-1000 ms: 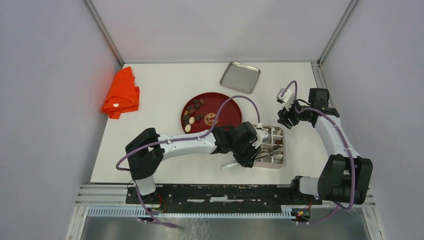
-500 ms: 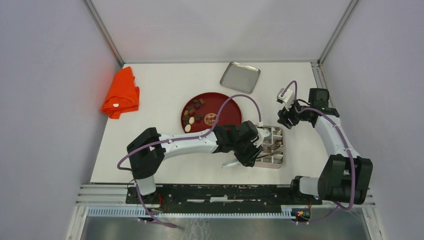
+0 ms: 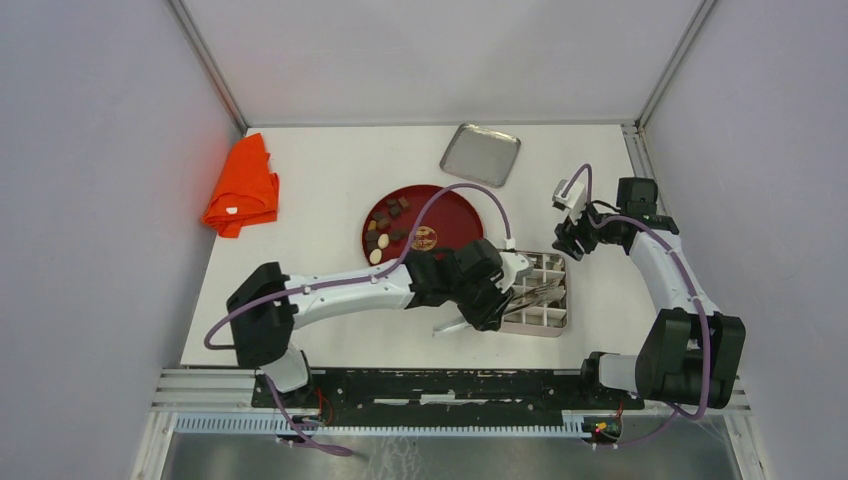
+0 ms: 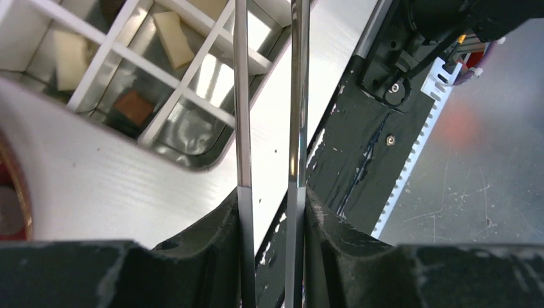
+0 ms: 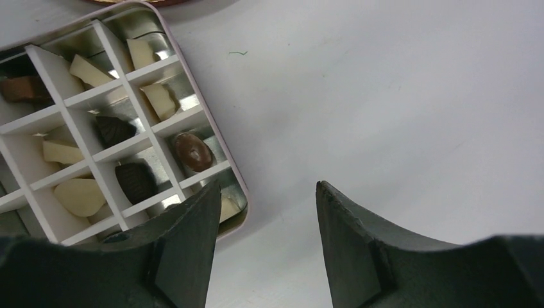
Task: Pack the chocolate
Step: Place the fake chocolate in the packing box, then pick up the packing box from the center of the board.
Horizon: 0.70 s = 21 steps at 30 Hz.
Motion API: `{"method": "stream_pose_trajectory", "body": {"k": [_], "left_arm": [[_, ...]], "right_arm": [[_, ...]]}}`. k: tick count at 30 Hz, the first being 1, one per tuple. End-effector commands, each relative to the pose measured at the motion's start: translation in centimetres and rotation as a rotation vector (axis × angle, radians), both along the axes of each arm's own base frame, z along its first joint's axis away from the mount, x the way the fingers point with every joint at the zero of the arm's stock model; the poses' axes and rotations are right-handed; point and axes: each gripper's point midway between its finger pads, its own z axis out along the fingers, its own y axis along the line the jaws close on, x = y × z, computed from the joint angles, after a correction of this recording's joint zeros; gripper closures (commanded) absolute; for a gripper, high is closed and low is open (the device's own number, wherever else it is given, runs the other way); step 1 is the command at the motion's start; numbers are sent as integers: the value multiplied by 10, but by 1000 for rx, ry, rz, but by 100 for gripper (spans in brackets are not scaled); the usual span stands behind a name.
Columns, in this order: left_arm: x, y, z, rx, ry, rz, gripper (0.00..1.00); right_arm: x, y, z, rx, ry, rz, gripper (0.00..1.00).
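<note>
Loose chocolate (image 3: 384, 226) pieces, dark, tan and cream, lie on the left half of the red plate (image 3: 455, 215). More chocolate (image 5: 192, 151) fills cells of the divided metal tin (image 3: 558, 318). My left gripper (image 3: 497, 296) is shut on metal tongs (image 3: 535, 293), whose two blades (image 4: 242, 122) run up from between the jaws with a gap between them. The tongs reach over the tin (image 4: 212, 163); their tips are out of the wrist view. My right gripper (image 5: 268, 192) hangs open and empty just right of the tin's rim (image 5: 242, 196).
The tin's lid (image 3: 480, 153) lies at the back of the table. An orange cloth (image 3: 243, 187) sits at the far left. The black base rail (image 4: 365, 154) runs along the table's near edge, close under the left gripper.
My left arm has risen slightly, lifting the tongs a little over the tin. The right arm has hardly moved.
</note>
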Motion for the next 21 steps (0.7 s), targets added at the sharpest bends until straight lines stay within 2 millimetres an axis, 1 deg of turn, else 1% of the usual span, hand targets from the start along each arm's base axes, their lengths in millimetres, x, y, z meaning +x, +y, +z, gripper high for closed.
{"method": "stream_pose_trajectory", "body": {"k": [1,4,9,13,16,19,20,21], "left_arm": [[2,20,30,-42,-56,42,61],[5,40,30,-20,-71,77,61],[19,70,31,-3,-94,146,61],[33,97,35,14,-127,213,61],[42,117,35,33,-147,257,61],[46,129,35,34,-155,282,61],[46,131,35,34,-157,287,61],[46,132,35,33,-159,289,61]], "right_arm": [[-9,15,0,56,4,103,38],[-13,21,-8,74,15,150,39],[-13,29,-20,64,15,196,40],[-9,36,-35,13,32,215,41],[-1,39,-40,-27,37,204,41],[8,36,-40,-62,27,180,41],[8,44,-40,-71,20,204,41],[10,44,-41,-86,17,203,41]]}}
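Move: Ahead and to the left of the left hand, which still grips the metal tongs with their tips over the packing box, the chocolate plate's middle lies about 20 cm forward, 14 cm left and 11 cm below. The box's middle is about 8 cm ahead of that hand and 9 cm to its right. From the right hand, the box's middle is some 10 cm back, 9 cm left and 9 cm down, the plate about 4 cm ahead and 32 cm left. Lifting the held tongs a couple of centimetres, the left hand carries them away from the box to the left, about 12 cm, then also forward towards the chocolate plate, swinging some 15 degrees counter-clockwise with its grip kept. Meanwhile the empty right hand, fingers still open, sinks about 5 cm and shifts 4 cm left towards the box's far right corner, also turning counter-clockwise. ##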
